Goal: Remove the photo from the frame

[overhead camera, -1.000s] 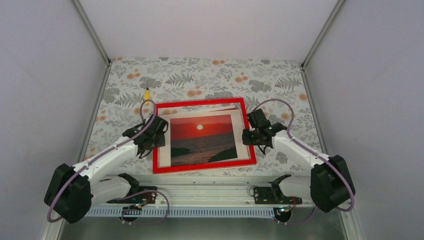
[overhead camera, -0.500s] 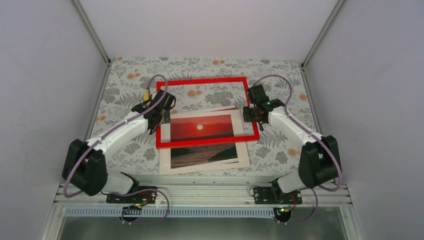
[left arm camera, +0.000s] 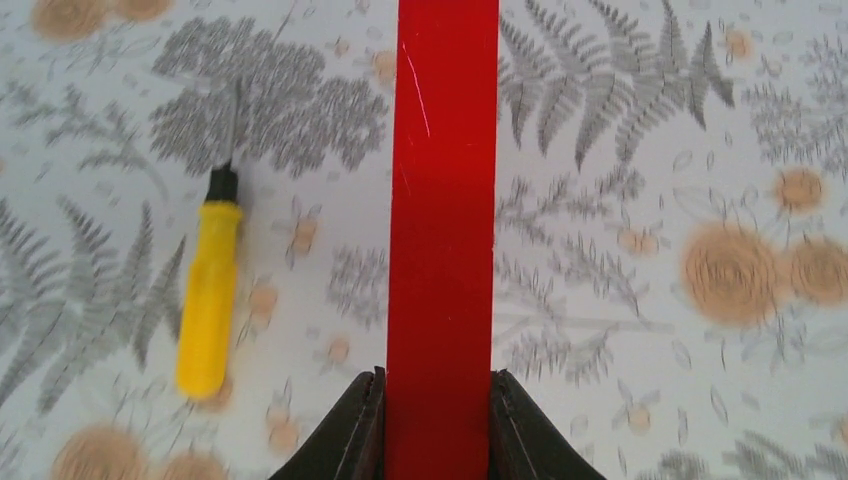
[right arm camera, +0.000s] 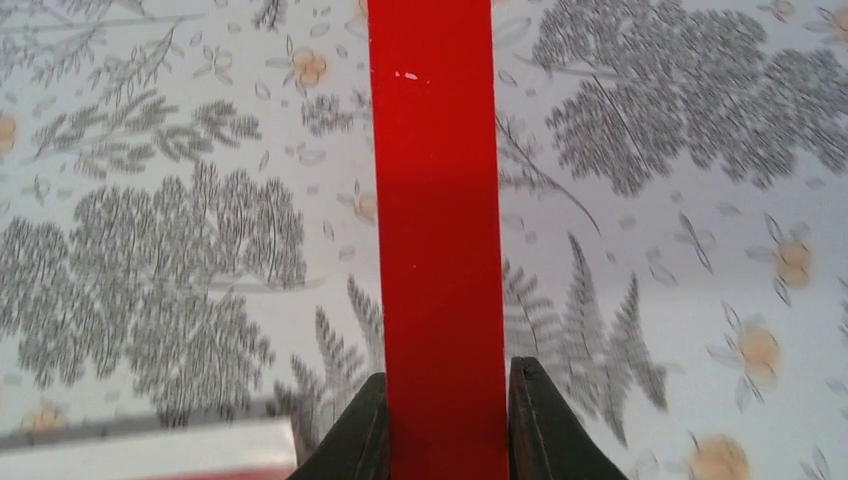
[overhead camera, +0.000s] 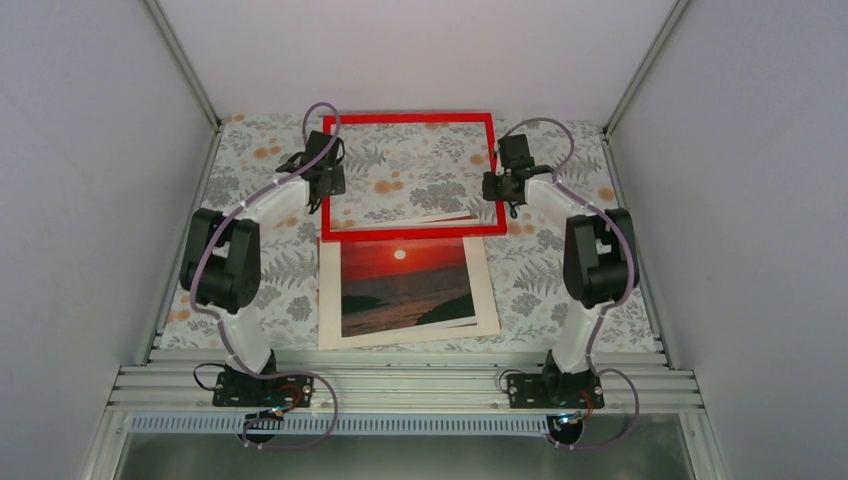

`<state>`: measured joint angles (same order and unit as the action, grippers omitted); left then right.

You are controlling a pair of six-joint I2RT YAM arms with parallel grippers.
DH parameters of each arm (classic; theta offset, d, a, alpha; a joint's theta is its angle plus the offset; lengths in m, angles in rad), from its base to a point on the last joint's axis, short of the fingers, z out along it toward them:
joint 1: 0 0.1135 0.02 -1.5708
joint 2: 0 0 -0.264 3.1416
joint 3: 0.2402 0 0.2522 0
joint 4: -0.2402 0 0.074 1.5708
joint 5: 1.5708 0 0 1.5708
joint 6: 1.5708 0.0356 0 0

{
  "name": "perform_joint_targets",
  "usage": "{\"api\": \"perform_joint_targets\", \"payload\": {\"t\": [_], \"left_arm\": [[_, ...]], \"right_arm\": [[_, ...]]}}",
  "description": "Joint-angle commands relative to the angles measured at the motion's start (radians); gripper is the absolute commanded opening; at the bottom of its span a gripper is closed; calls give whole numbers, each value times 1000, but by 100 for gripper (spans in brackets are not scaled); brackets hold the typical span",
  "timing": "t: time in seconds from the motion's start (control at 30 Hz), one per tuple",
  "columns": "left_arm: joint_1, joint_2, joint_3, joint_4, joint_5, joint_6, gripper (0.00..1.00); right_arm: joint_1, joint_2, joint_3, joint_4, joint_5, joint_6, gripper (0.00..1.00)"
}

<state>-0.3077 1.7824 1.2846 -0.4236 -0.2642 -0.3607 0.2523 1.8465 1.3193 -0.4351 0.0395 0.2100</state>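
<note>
The red frame [overhead camera: 410, 118] is held up over the far half of the table, and the floral cloth shows through its opening. My left gripper [overhead camera: 328, 182] is shut on its left rail [left arm camera: 442, 200]. My right gripper [overhead camera: 493, 187] is shut on its right rail [right arm camera: 432, 200]. The sunset photo [overhead camera: 405, 283] with its white border lies flat on the table nearer me, outside the frame. The frame's near rail [overhead camera: 412, 233] crosses just past the photo's far edge. A thin pale sheet edge [overhead camera: 440, 217] shows under that rail.
A yellow-handled tool [left arm camera: 208, 307] lies on the cloth left of the frame's left rail. Grey enclosure walls [overhead camera: 90, 180] stand on the left, right and far sides. A metal rail [overhead camera: 400, 385] runs along the near edge by the arm bases.
Both arms have carried the red frame away from me and upward, off the photo. The photo stayed on the table and now lies almost fully uncovered.
</note>
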Motion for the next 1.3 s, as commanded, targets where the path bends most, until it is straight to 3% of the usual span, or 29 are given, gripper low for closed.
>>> {"api": "perform_joint_targets", "payload": {"t": [0.0, 0.3, 0.6, 0.83, 1.07, 1.27], "left_arm": [[34, 99, 132, 147, 143, 2, 8], [84, 333, 355, 133, 196, 41, 8], [110, 519, 519, 90, 240, 56, 8], [114, 626, 634, 11, 263, 59, 13], [120, 650, 666, -20, 267, 54, 26], [121, 545, 591, -5, 274, 43, 51]], "right_arm": [[-17, 106, 114, 158, -103, 86, 4], [-45, 305, 317, 169, -154, 77, 4], [-69, 433, 409, 205, -190, 52, 6], [-84, 482, 423, 209, -217, 63, 15], [-100, 482, 431, 197, -213, 57, 30], [-105, 400, 395, 146, -202, 45, 49]]}}
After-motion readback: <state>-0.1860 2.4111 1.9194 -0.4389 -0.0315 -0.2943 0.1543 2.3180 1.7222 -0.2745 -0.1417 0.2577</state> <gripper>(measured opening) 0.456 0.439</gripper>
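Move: Between both hands hangs the empty red frame, pinched by its side bars over the table. The bare patch it is going to has its middle about 14 cm ahead and 19 cm right of the left hand, 10 cm below; from the right hand, 12 cm ahead, 20 cm left and 8 cm below. The photo lies roughly 22 cm back from both hands, midway between them. The screwdriver is some 5 cm ahead and 10 cm left of the left hand. Carrying the red frame away from the photo, both hands travel forward together about 12 to 14 cm, sinking most steeply in the later part, the left by some 9 cm and the right by 6 to 7 cm, onto the bare table. Once down they stop and open part way, the right slightly first, easing their grip on the side bars as both wrists roll outward about 10 degrees. ##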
